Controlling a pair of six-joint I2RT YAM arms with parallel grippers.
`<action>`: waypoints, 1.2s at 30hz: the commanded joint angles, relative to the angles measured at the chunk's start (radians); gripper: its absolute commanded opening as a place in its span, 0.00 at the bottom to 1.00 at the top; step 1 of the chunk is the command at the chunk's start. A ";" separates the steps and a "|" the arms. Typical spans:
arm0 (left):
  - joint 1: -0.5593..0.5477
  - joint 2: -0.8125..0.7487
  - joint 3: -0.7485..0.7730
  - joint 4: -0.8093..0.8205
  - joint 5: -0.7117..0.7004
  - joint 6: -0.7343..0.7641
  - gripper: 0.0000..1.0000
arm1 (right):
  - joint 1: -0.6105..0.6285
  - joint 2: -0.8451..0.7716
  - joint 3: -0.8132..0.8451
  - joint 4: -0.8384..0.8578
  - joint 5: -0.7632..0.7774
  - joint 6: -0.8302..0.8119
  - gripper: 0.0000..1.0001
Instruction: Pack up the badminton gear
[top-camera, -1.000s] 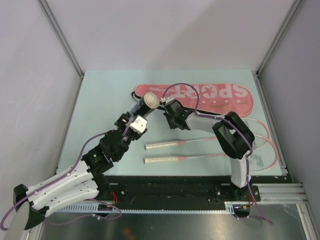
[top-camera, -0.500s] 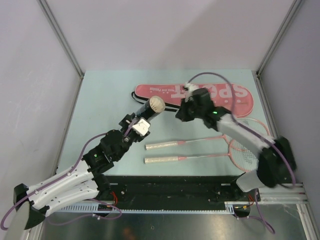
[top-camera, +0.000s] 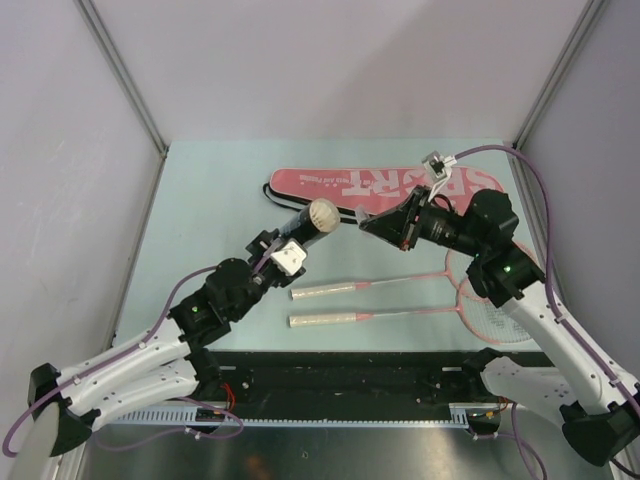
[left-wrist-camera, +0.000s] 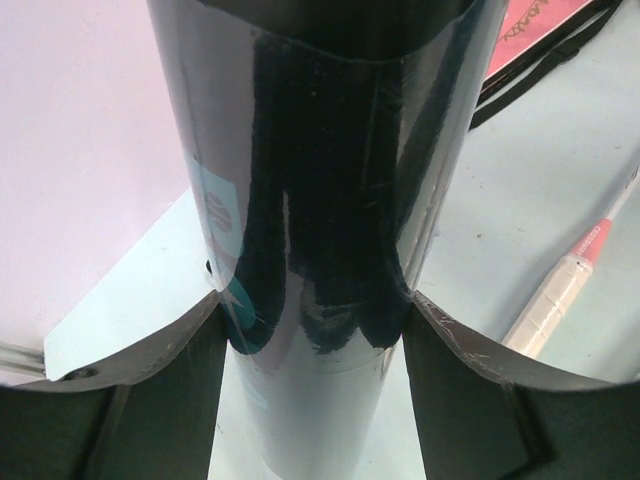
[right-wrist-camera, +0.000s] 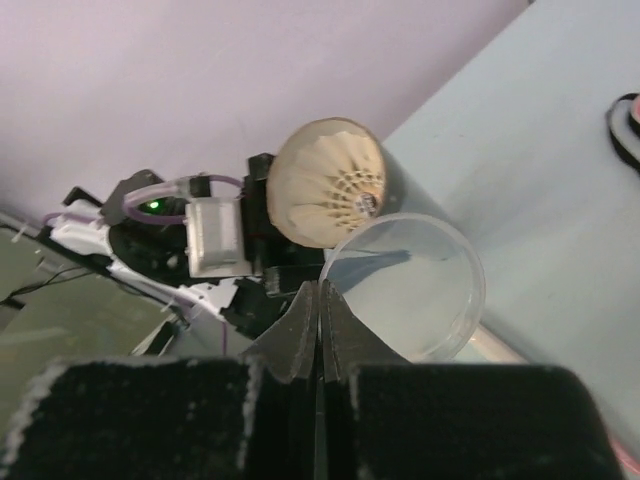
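My left gripper (top-camera: 281, 246) is clamped on the black lettered tube (top-camera: 296, 227), which it holds tilted above the table. In the left wrist view the tube (left-wrist-camera: 325, 170) fills the gap between both fingers. White feather shuttlecocks (top-camera: 322, 213) fill the tube's open mouth. My right gripper (top-camera: 362, 217) hangs just right of that mouth, shut on the rim of a clear round lid (right-wrist-camera: 408, 285). The lid sits in front of the shuttlecocks (right-wrist-camera: 325, 183). Two pink-framed rackets (top-camera: 322, 291) (top-camera: 322, 320) lie on the table, heads to the right. The pink "SPORT" bag (top-camera: 400, 184) lies behind.
The racket heads (top-camera: 510, 300) lie under my right arm near the table's right edge. The bag's black strap (left-wrist-camera: 545, 60) and one white racket handle (left-wrist-camera: 560, 295) lie on the pale table (top-camera: 200, 200) beside the tube. Walls enclose three sides.
My right arm has swung its elbow out to the right and turned, its gripper rising from near the table to the height of the tube's mouth, still shut. The left arm with the tube has barely moved.
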 joint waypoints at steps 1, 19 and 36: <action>-0.004 0.000 0.040 0.052 0.041 -0.005 0.13 | 0.047 0.014 0.018 0.096 -0.023 0.058 0.00; -0.004 0.010 0.043 0.040 0.080 -0.006 0.13 | 0.225 0.179 0.230 -0.128 0.230 -0.041 0.00; -0.004 0.004 0.043 0.040 0.081 -0.007 0.13 | 0.248 0.239 0.250 -0.095 0.124 0.015 0.00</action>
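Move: The tube's open mouth, where the clear lid pinched in the right hand is headed, lies roughly 9 cm to the left of that hand, some 2 cm ahead and about 1 cm lower. On the table about 36 cm beneath it, the upper racket handle is about 12 cm left and 4 cm ahead, the lower one 12 cm left and 3 cm back. From the left hand, gripping the tube, the mouth is some 9 cm right, 2 cm back and 12 cm up. The clear lid, still pinched by its rim in the shut right fingers, is carried left towards the tube's mouth: about 5 cm quickly with a small swing back, then forward again, and slowly on left with a slight dip to bring it up to the opening. The left hand keeps its grip on the tube and lowers it by not quite 2 cm. ##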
